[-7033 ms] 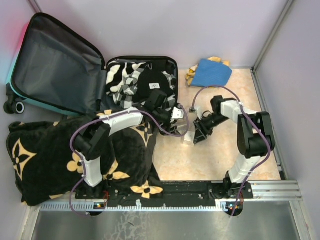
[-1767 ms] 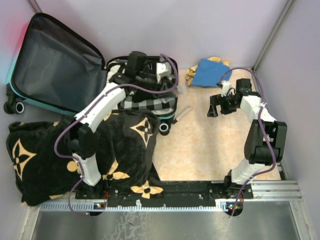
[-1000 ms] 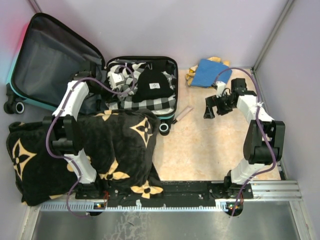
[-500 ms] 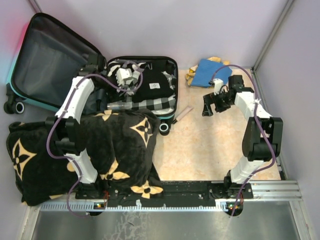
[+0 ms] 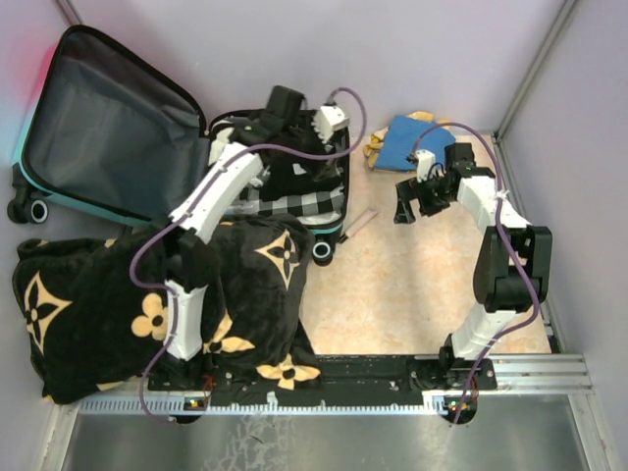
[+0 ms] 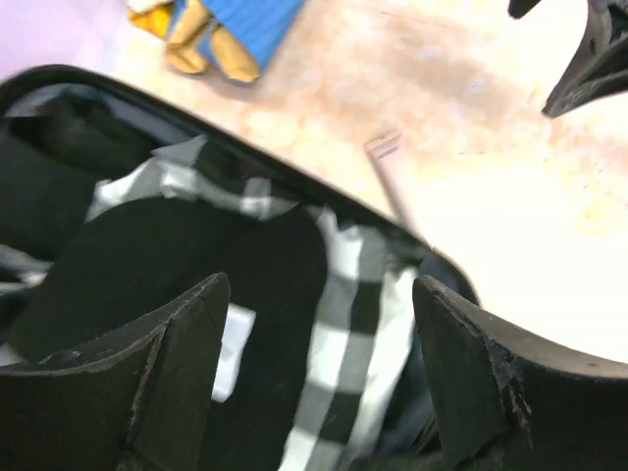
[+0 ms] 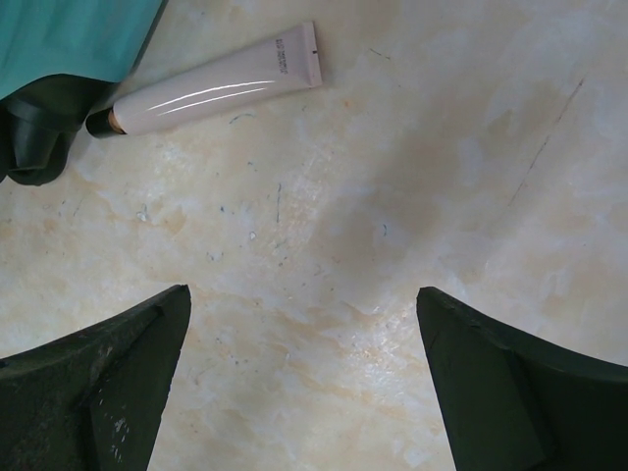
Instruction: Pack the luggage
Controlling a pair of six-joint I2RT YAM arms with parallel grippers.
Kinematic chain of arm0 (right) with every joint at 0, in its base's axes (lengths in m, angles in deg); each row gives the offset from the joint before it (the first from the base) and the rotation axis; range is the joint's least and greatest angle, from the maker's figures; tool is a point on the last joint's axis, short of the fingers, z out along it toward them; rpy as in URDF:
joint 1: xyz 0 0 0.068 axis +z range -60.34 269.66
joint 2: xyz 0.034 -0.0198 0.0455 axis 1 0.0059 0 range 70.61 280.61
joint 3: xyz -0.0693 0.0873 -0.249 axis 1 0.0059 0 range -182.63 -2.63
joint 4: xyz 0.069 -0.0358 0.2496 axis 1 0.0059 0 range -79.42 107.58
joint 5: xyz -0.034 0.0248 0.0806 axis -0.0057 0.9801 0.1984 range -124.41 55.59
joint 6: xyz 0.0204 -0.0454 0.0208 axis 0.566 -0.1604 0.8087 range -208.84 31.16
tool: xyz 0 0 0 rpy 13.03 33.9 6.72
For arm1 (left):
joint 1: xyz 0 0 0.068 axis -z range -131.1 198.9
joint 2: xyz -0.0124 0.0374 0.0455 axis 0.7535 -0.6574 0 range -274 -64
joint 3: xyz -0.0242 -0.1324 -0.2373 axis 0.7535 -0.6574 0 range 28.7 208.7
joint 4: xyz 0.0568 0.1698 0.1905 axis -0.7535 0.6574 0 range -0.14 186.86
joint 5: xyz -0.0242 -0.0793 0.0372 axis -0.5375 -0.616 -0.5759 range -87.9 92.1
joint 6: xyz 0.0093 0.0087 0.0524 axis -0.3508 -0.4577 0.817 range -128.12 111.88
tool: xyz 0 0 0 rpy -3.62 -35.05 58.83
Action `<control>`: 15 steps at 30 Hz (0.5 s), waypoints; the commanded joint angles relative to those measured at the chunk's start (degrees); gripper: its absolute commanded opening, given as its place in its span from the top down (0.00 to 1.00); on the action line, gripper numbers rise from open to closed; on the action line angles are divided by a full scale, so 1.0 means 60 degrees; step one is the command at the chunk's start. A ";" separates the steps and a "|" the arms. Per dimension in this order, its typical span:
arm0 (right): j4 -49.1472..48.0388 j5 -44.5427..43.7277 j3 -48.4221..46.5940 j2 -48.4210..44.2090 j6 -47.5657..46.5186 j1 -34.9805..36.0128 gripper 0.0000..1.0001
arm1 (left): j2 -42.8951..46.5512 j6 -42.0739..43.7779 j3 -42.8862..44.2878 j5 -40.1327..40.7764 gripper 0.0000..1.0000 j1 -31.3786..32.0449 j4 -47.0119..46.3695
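Note:
The luggage lies open at the back left, its grey-lined lid up. Its base holds a black garment on a black-and-white checked cloth. My left gripper hangs over that base, open with nothing between its fingers. My right gripper is open and empty above bare floor, right of the case. A pale cosmetic tube lies on the floor beside the case's teal shell and black wheel, ahead of the right gripper.
A big black blanket with tan flowers covers the near left, around the left arm's base. A blue cloth on a yellow one sits at the back by the wall. Purple walls close in the back and both sides.
My left arm swung from the case's left side to over its back and middle, and its jaws narrowed slightly. My right gripper moved toward the back, away from the case, and opened wider.

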 commanded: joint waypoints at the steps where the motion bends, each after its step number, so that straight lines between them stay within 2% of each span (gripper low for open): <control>1: -0.0290 -0.0104 -0.0372 -0.0087 0.0228 0.0073 0.02 | -0.1040 -0.2451 0.0933 0.1178 0.19 0.0742 0.0151; 10: -0.0786 -0.0989 0.0012 -0.0273 0.0624 0.0027 0.02 | -0.1980 -0.2535 0.0806 0.2389 0.20 0.2228 -0.0626; 15: -0.1025 -0.1469 0.0297 -0.0604 0.0870 -0.0429 0.02 | -0.2889 -0.2187 0.0891 0.3057 0.19 0.2778 -0.0640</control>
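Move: The pale tube lies on the table just outside the suitcase's right wall, about 13 cm to the left hand's right, 4 cm back and some 25 cm below. The black cap packed in the case is about 4 cm ahead and 4 cm left of this hand; the folded blue cloth sits roughly 18 cm beyond the tube and 10 cm farther right. From the right hand the tube is about 12 cm left, nearly level and 10 cm lower. Sweeping right and down while drawing a little back, the left hand travels about 15 cm in all, passing out over the suitcase's right rim towards the tube. Its wrist tips the still-open fingers some 10 degrees more steeply towards the table, without touching the tube. The right hand, also open, only eases about 2 cm right and forward, turning slightly clockwise. ##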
